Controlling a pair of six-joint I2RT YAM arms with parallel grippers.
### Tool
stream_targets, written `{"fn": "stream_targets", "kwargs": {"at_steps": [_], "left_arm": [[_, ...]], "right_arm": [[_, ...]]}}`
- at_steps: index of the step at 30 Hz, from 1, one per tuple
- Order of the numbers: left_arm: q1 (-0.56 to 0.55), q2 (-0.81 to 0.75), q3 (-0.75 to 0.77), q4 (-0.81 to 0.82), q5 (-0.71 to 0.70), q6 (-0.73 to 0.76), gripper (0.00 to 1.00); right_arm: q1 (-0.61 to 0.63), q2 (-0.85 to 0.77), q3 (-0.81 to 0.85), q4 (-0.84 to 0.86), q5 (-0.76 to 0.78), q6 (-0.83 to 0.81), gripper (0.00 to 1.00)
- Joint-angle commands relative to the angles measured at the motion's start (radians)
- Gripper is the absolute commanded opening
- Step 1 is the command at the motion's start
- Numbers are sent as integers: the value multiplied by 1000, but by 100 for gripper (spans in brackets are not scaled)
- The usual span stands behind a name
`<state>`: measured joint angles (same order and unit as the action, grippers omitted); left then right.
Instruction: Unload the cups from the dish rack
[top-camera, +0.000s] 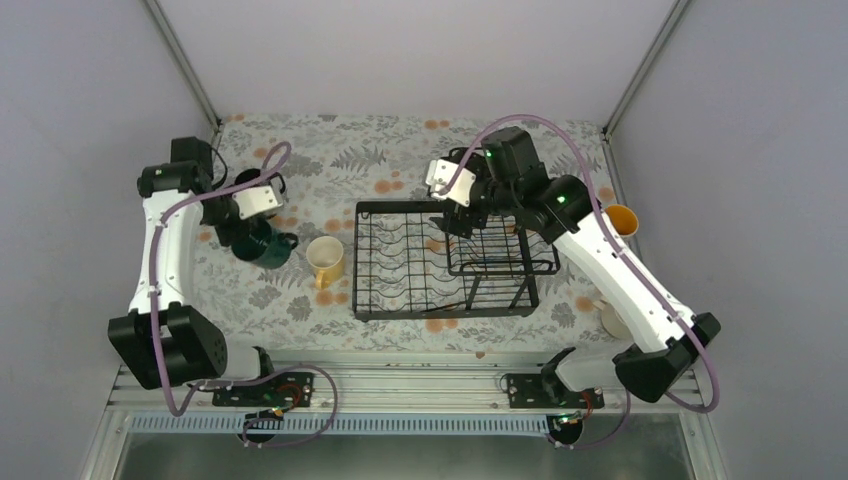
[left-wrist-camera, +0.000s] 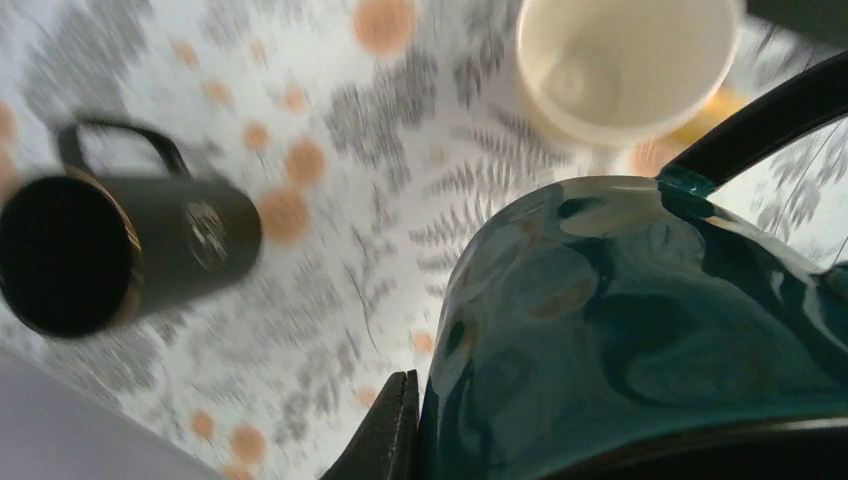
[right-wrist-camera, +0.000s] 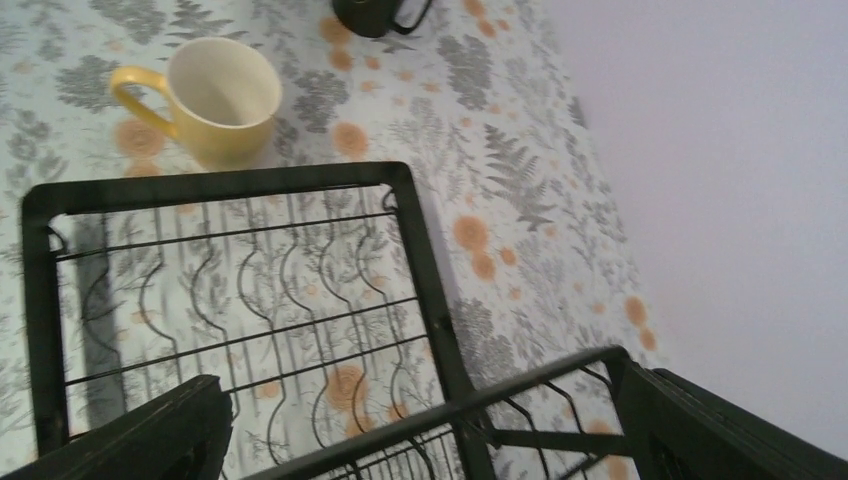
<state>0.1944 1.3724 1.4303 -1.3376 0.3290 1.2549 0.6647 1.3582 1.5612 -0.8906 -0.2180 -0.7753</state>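
Observation:
The black wire dish rack (top-camera: 440, 262) (right-wrist-camera: 412, 235) sits mid-table, and I see no cup in it. My left gripper (top-camera: 255, 222) (left-wrist-camera: 432, 440) is shut on the wall of the dark teal-green mug (top-camera: 266, 246) (left-wrist-camera: 640, 320), one finger (left-wrist-camera: 392, 432) pressed against its outside. This mug is held up above the cloth. The pale yellow mug (top-camera: 327, 261) (left-wrist-camera: 620, 60) (right-wrist-camera: 222, 92) stands upright left of the rack. The black mug (left-wrist-camera: 115, 250) (right-wrist-camera: 372, 12) is farther left. My right gripper (top-camera: 460, 215) (right-wrist-camera: 430, 440) hangs open over the rack's raised basket rim.
A tall white mug with an orange inside (top-camera: 622, 219) stands by the right wall. A cream-white mug (top-camera: 611, 320) shows partly behind my right arm. The patterned cloth (top-camera: 400, 150) reaches the grey walls at the back and sides.

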Motion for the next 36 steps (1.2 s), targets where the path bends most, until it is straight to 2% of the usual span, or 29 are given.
{"fn": "stream_targets", "kwargs": {"at_steps": [1,5,9,15,22,36], "left_arm": [[64,-59,-131,97,-160,56,2],[102,-45,-226,177,-207,29,2],[109,-9,-288,259,-212,-33,2],[107,84,-366,422,-298,-127,3],[108,109,-394,535,-281,-192,2],[106,165,-441,629,-333,-250,2]], "right_arm": [[-9,-82,-23,102,101,89,100],[-10,-151,-35,105,112,124,100],[-14,-243,-75,177,159,153,100],[-73,-355,-131,227,233,147,100],[-157,-444,-258,238,137,173,100],[-360,-641,-458,296,38,226,100]]}}
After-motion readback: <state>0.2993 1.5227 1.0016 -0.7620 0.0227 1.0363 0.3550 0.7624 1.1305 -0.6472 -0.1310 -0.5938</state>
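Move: The left hand holds the dark green cup by its rim wall; the bare spot of table for it is about 5 cm left, barely 1 cm ahead and some 22 cm below. The black mug stands about 15 cm ahead and 4 cm left of this hand, the yellow mug 1 cm ahead and 10 cm right, both some 18 cm down. From the open, empty right hand, that spot is roughly 43 cm left, 2 cm ahead and 33 cm down; the dish rack's middle is almost beneath, 2 cm to its right, 1 cm ahead and 27 cm down. Keeping its pinch on the green cup's wall, the left hand lowers it about 15 cm towards the bare table short of the black mug, swinging some 9 cm left and first slightly back, then forward again, while the wrist turns about 20 degrees counter-clockwise and the descent eases near the table. The right hand, fingers still wide open and empty, withdraws about 15 cm to the right over the rack, arching up some 10 cm and sinking about halfway back, its fingers tipping up and turning clockwise. ##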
